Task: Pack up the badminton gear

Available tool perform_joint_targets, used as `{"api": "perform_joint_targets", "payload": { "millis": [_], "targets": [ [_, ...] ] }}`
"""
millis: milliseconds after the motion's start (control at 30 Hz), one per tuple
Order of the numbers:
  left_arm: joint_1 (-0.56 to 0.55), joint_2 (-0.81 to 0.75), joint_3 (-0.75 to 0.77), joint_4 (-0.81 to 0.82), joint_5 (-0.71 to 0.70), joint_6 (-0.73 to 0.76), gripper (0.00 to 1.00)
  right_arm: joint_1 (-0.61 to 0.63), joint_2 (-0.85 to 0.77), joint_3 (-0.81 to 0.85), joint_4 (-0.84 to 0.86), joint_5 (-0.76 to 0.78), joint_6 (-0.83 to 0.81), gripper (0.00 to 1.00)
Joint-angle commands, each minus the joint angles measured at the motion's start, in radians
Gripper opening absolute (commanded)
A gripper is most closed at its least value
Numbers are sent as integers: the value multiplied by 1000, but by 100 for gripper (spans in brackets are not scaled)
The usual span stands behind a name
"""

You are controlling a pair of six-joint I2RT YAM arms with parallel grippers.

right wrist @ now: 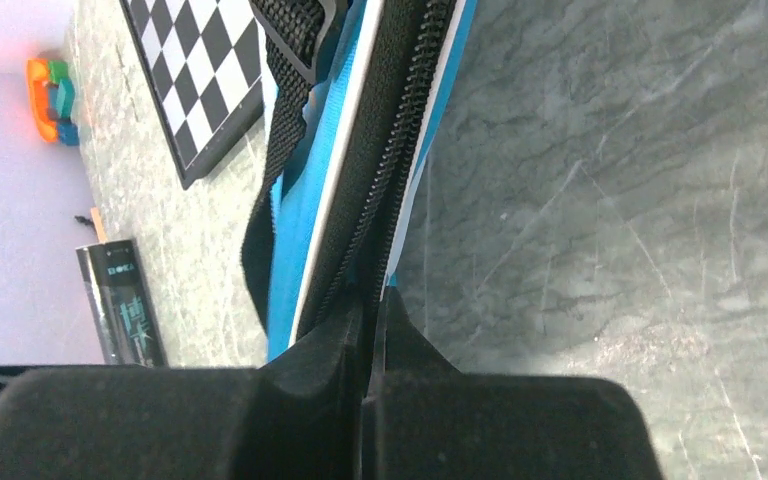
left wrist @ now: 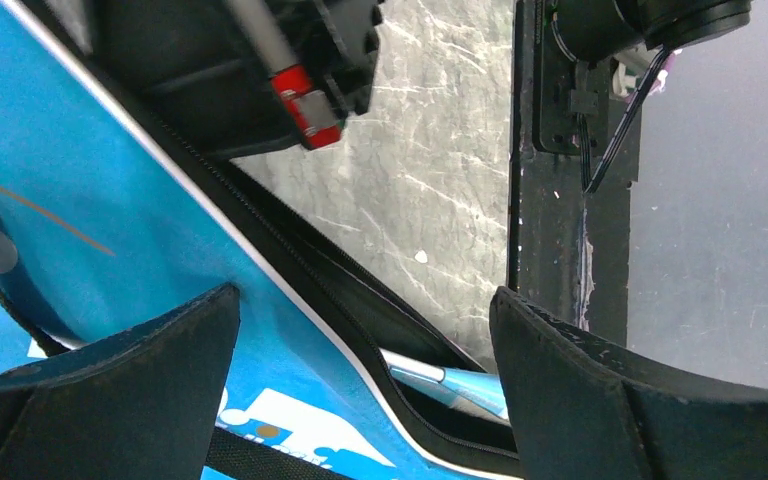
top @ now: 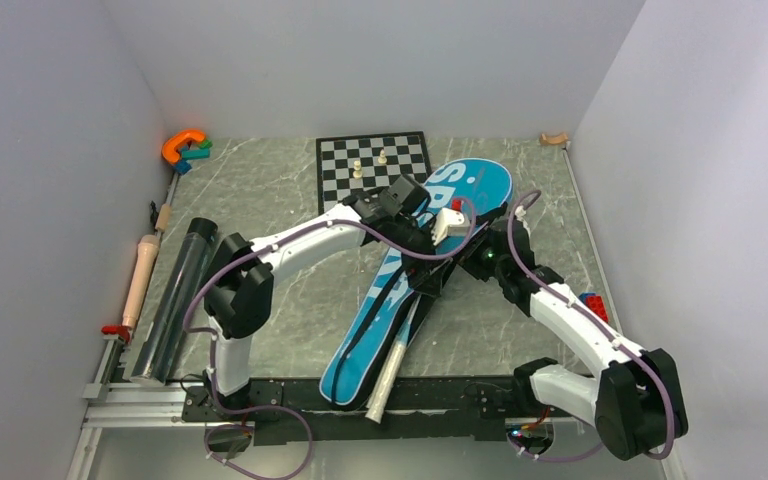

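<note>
The blue "SPORT" bag [top: 430, 250] lies diagonally across the middle of the table. A white racket handle [top: 388, 372] sticks out of its near end. In the left wrist view the bag's black zipper edge [left wrist: 360, 300] gapes and a light-blue racket shaft [left wrist: 460, 385] shows inside. My left gripper [top: 438, 228] hovers open over the bag [left wrist: 110, 230]. My right gripper [top: 487, 258] is shut on the bag's zipper edge [right wrist: 380, 180] at its right side. The black lettered tube [top: 172, 300] lies along the left wall. The shuttlecocks are out of view.
A chessboard [top: 373, 165] with pale pieces sits at the back. An orange C-shaped toy [top: 184, 146] is in the back left corner. A wooden roller [top: 140, 280] lies by the left wall. Red and blue blocks [top: 592, 302] lie at the right.
</note>
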Motion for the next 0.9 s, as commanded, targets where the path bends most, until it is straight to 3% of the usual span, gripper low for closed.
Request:
{"api": "perform_joint_targets", "payload": {
  "millis": [0,333,467,733,800,867],
  "targets": [
    [-52,-3,-13,37,-67,39,97,4,-30,129,-70,-37,46,0],
    [-138,-53,-169,191,-268,-20,98,30,-67,214,-134,-27,134,0],
    [-172,-60,-185,240,-385,-77,98,80,-92,215,-176,62,192,0],
    [-184,-75,-129,200,-384,-205,99,199,-109,249,-225,228,266,0],
    [-187,-77,-126,195,-383,-226,96,216,-114,255,-222,250,279,0],
    [-194,-79,-130,195,-418,-222,86,226,-119,264,-226,266,286,0]
  ]
}}
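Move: The bag's open mouth edge that the left fingers straddle next lies about 3 cm back from the left hand and 5 cm below it; the racket handle's middle is some 16 cm back, 7 cm left and 10 cm lower. Seen from the right hand, that stretch of edge is about 7 cm back, 8 cm left and a little lower; the bag's wide head sits some 13 cm ahead of that hand, 2 cm right and 8 cm below. The bag's zip edge stays pinched in the shut right fingers, which haul it up about 4.5 cm and 2 cm back while turning slightly clockwise. The left hand, wide open, drops some 5 cm and draws back 3 cm to bring its fingers around the mouth farther down the bag, tipping them more steeply downward, then rises again by about 1.5 cm. ##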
